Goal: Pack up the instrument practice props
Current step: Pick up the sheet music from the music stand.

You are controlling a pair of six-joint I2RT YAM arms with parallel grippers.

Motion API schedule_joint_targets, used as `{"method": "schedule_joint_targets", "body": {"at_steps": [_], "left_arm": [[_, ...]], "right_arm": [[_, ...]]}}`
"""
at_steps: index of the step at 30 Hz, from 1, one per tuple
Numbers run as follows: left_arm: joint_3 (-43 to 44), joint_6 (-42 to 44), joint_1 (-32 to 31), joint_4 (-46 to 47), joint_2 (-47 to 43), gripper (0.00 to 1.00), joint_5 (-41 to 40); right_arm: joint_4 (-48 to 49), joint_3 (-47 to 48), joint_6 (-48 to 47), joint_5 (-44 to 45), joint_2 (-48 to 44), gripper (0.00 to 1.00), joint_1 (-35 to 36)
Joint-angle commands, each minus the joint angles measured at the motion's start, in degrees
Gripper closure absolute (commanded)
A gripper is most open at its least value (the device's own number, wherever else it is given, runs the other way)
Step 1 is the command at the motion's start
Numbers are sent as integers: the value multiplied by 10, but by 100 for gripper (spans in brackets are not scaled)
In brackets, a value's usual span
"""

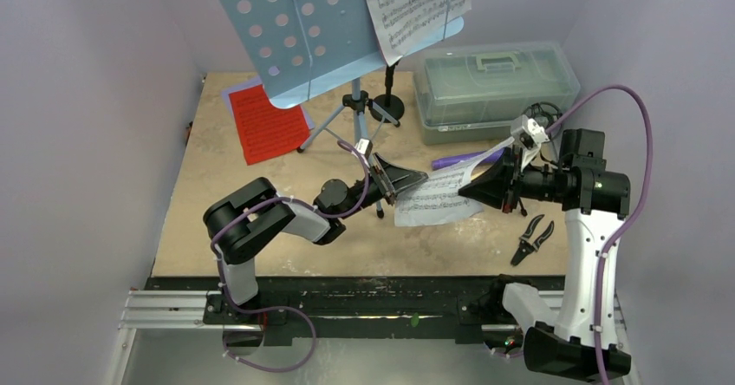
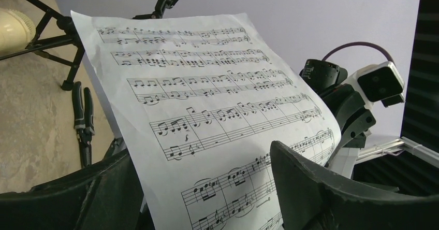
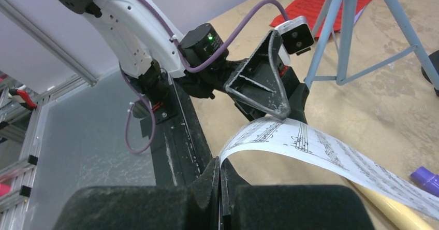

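A loose sheet of printed music (image 1: 433,196) hangs in the air between my two grippers. My right gripper (image 1: 472,190) is shut on its edge, with the paper pinched between the closed jaws (image 3: 221,162) and curving away (image 3: 321,149). My left gripper (image 1: 407,181) is open; the sheet (image 2: 207,100) stands between its wide-apart jaws (image 2: 202,157). The light-blue music rest (image 1: 295,29) stands at the back with a second sheet (image 1: 416,3) on it. The red folder (image 1: 267,123) lies back left. A purple microphone (image 1: 459,157) lies behind the sheet. A cream microphone (image 2: 13,25) shows in the left wrist view.
A translucent grey-green box (image 1: 494,86) stands back right. Black pliers (image 1: 530,238) lie near the right arm's base. A black mic holder (image 1: 388,103) stands by the rest's tripod legs (image 1: 347,120). Walls close in on both sides.
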Motion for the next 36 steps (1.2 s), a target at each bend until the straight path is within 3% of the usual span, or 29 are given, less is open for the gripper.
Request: {"method": "schedule_joint_targets", "body": {"at_steps": [1, 3, 9, 15, 23, 25, 27, 30, 33, 36], "left_arm": [[15, -29, 3, 188, 5, 20, -20], [16, -32, 9, 188, 9, 24, -27], [30, -35, 32, 189, 5, 51, -16], [28, -18, 54, 189, -12, 97, 24], [8, 14, 70, 188, -58, 100, 58], [0, 24, 75, 189, -73, 100, 63], [-8, 33, 81, 188, -88, 100, 66], [-17, 53, 92, 188, -111, 100, 80], [-28, 86, 103, 166, -137, 100, 109], [-46, 156, 106, 83, -185, 100, 140]], "right_arm": [[-3, 2, -11, 3, -21, 100, 12], [-4, 7, -11, 4, -25, 100, 15], [-4, 1, -10, 15, -36, 100, 17], [-4, -10, -17, 26, -46, 100, 17], [11, -19, -5, 39, -39, 98, 17], [28, -24, 10, 43, -37, 85, 17], [39, -27, 23, 47, -35, 59, 17], [46, -29, 32, 48, -31, 32, 17], [52, -32, 37, 42, -29, 16, 17], [69, -40, 54, 44, -31, 3, 17]]}}
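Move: Just ahead of the left hand's open fingers hangs the sheet music, its middle about 8 cm right, 2 cm back and 5 cm above. Down on the table, some 22 cm lower, lie the yellow microphone, 13 cm right and 11 cm forward, and the purple microphone, 18 cm right and 20 cm forward; the stand's nearest foot is 9 cm left and 2 cm forward. The right hand still pinches the sheet's edge, its middle about 6 cm forward, 3 cm left and 5 cm below. Closing as it slides about 3.5 cm forward and a little left, the left hand pinches the sheet music's left side, then carries that side up and left some 6 cm, easing back and tipping its forward side up by about 15 degrees. The right hand draws back slightly, then keeps nearly in place, sinking a little; its fingers open late and let go. ##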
